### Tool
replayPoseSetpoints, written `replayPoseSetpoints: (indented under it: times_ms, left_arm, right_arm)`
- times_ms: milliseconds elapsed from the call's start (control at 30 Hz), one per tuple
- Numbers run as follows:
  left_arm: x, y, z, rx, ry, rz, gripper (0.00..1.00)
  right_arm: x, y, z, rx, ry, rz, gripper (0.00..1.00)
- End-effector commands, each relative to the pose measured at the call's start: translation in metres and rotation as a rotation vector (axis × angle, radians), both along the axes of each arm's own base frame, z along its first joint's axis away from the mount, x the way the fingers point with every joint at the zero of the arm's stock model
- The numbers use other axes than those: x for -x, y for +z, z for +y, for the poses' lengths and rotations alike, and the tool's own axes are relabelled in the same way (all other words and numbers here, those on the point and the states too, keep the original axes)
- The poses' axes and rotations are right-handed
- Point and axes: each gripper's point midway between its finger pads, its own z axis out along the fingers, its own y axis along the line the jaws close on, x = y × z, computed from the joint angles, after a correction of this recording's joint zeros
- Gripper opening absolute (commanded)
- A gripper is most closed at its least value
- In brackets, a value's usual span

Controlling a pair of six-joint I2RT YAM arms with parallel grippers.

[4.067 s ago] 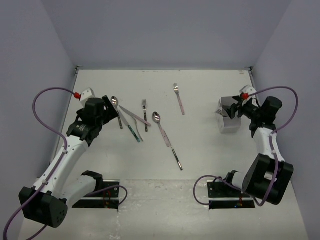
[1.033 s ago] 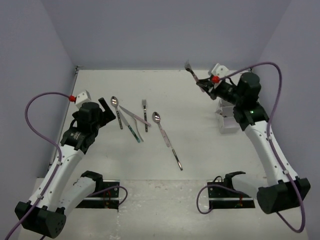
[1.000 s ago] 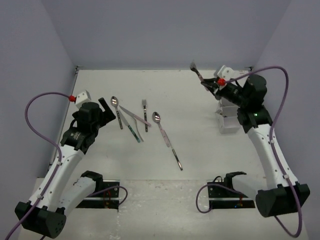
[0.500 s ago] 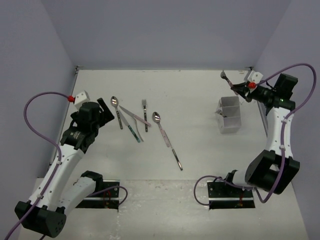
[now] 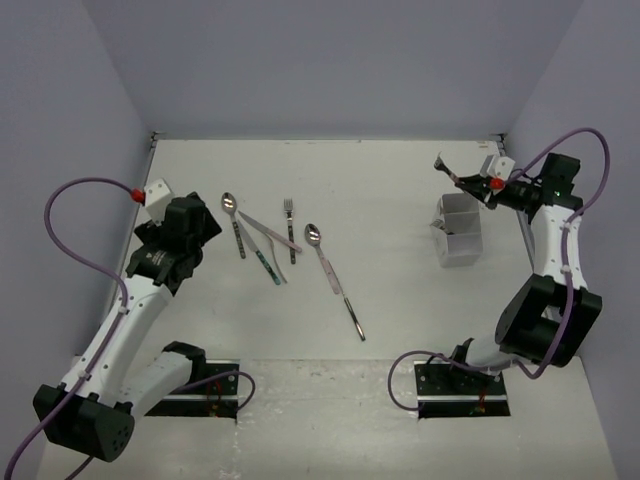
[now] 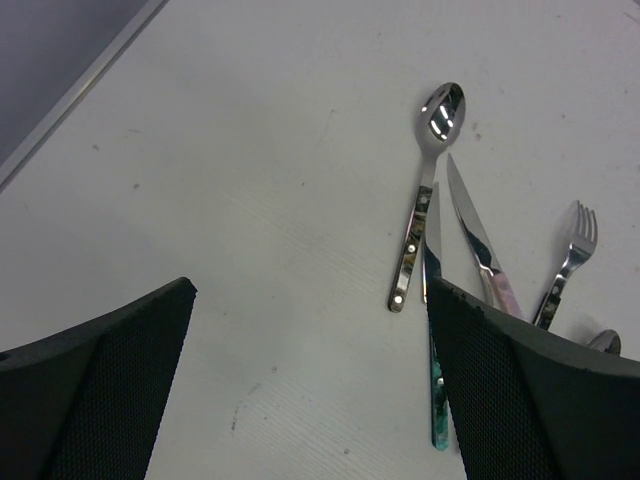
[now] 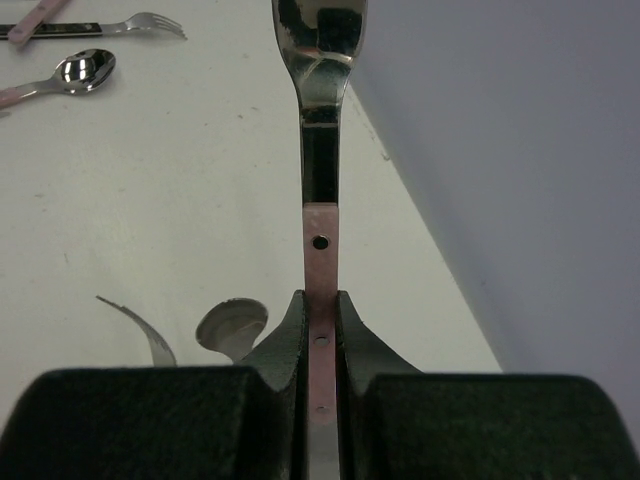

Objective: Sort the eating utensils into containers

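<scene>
My right gripper (image 5: 472,184) is shut on the pink handle of a metal utensil (image 7: 320,235), held in the air just beyond the white containers (image 5: 459,236); its shiny head (image 5: 440,162) points up and left. Two utensil heads (image 7: 231,325) show below the jaws. On the table lie a dark-handled spoon (image 5: 232,208), a pink-handled knife (image 6: 476,235), a teal-handled knife (image 6: 434,400), a fork (image 5: 289,215) and a pink-handled spoon (image 5: 315,237). My left gripper (image 6: 310,400) is open, high over bare table left of the dark-handled spoon (image 6: 440,112).
Another slim dark utensil (image 5: 354,320) lies near the table's middle front. The back wall edge (image 5: 330,138) and the right wall stand close to the containers. The arm bases (image 5: 200,380) sit at the near edge.
My right arm has carried the pink-handled utensil rightward from mid-table to beside the containers, then slightly down and left. The left gripper has edged away from the dark-handled spoon, still open.
</scene>
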Motion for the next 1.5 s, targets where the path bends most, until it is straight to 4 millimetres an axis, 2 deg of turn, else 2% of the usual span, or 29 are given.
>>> replayPoseSetpoints:
  times_ms: [0, 33, 133, 267, 500, 867, 1133, 1233, 1300, 1333, 1400, 1433, 1467]
  left_arm:
    - [0.004, -0.008, 0.017, -0.046, 0.113, 0.003, 1.0]
    - [0.004, -0.009, 0.018, -0.046, 0.121, 0.004, 1.0]
    - [0.004, -0.012, 0.018, -0.041, 0.138, 0.005, 1.0]
    - [0.004, -0.015, 0.019, -0.027, 0.157, -0.005, 1.0]
    - [0.006, -0.027, 0.018, -0.021, 0.16, 0.02, 1.0]
    - [0.01, -0.028, 0.019, -0.009, 0.169, 0.013, 1.0]
    - [0.005, -0.028, 0.018, -0.012, 0.171, 0.02, 1.0]
    - [0.004, -0.036, 0.014, -0.004, 0.153, 0.04, 1.0]
    - [0.004, -0.04, 0.012, 0.002, 0.149, 0.05, 1.0]
    - [0.005, -0.042, 0.012, 0.002, 0.145, 0.056, 1.0]
    - [0.005, -0.042, 0.011, 0.01, 0.139, 0.057, 1.0]
    - [0.005, -0.041, 0.01, 0.011, 0.133, 0.056, 1.0]
    - [0.006, -0.039, 0.01, 0.013, 0.132, 0.052, 1.0]
  right_arm:
    - [0.016, -0.016, 0.007, 0.016, 0.019, -0.022, 0.0]
    - [0.024, -0.032, 0.009, 0.004, 0.016, 0.013, 0.0]
    - [0.033, -0.052, 0.004, 0.003, 0.002, 0.03, 0.0]
    - [0.031, -0.055, -0.008, -0.048, -0.022, 0.056, 0.0]
    - [0.027, -0.066, -0.013, -0.032, -0.028, 0.065, 0.0]
    - [0.017, -0.097, -0.025, 0.008, -0.059, 0.101, 0.0]
    - [0.02, -0.108, -0.03, 0.026, -0.09, 0.138, 0.12]
    - [0.023, -0.104, -0.029, 0.018, -0.09, 0.134, 0.21]
    - [0.025, -0.099, -0.027, 0.003, -0.095, 0.14, 0.31]
    - [0.026, -0.093, -0.027, 0.002, -0.095, 0.126, 0.45]
    - [0.027, -0.087, -0.025, 0.001, -0.092, 0.113, 0.5]
    - [0.028, -0.082, -0.024, -0.001, -0.094, 0.106, 0.58]
    - [0.028, -0.079, -0.024, -0.003, -0.096, 0.101, 0.59]
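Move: The right hand holds the pink-handled fork upright, tines up. The container's middle compartment, with a fork already in it, lies about 20 cm below this hand, some 2 cm to its right and 1 cm back. The spoon leans in the compartment roughly 5 cm beyond that one, and the near compartment is about 8 cm nearer than the middle one. From the left hand the middle compartment is around 70 cm right, 10 cm ahead and 15 cm lower. The right hand lets go of the pink-handled fork over the container's middle compartment, its fingers opening to about half at the end. Before that it drops fast some 7 cm while drawing back 3–4 cm. It then sinks more slowly another 4 cm, easing right and slightly forward, the fingers tipping down about 10 degrees. The left hand, empty and wide open, sinks about 4 cm beside the utensils. ##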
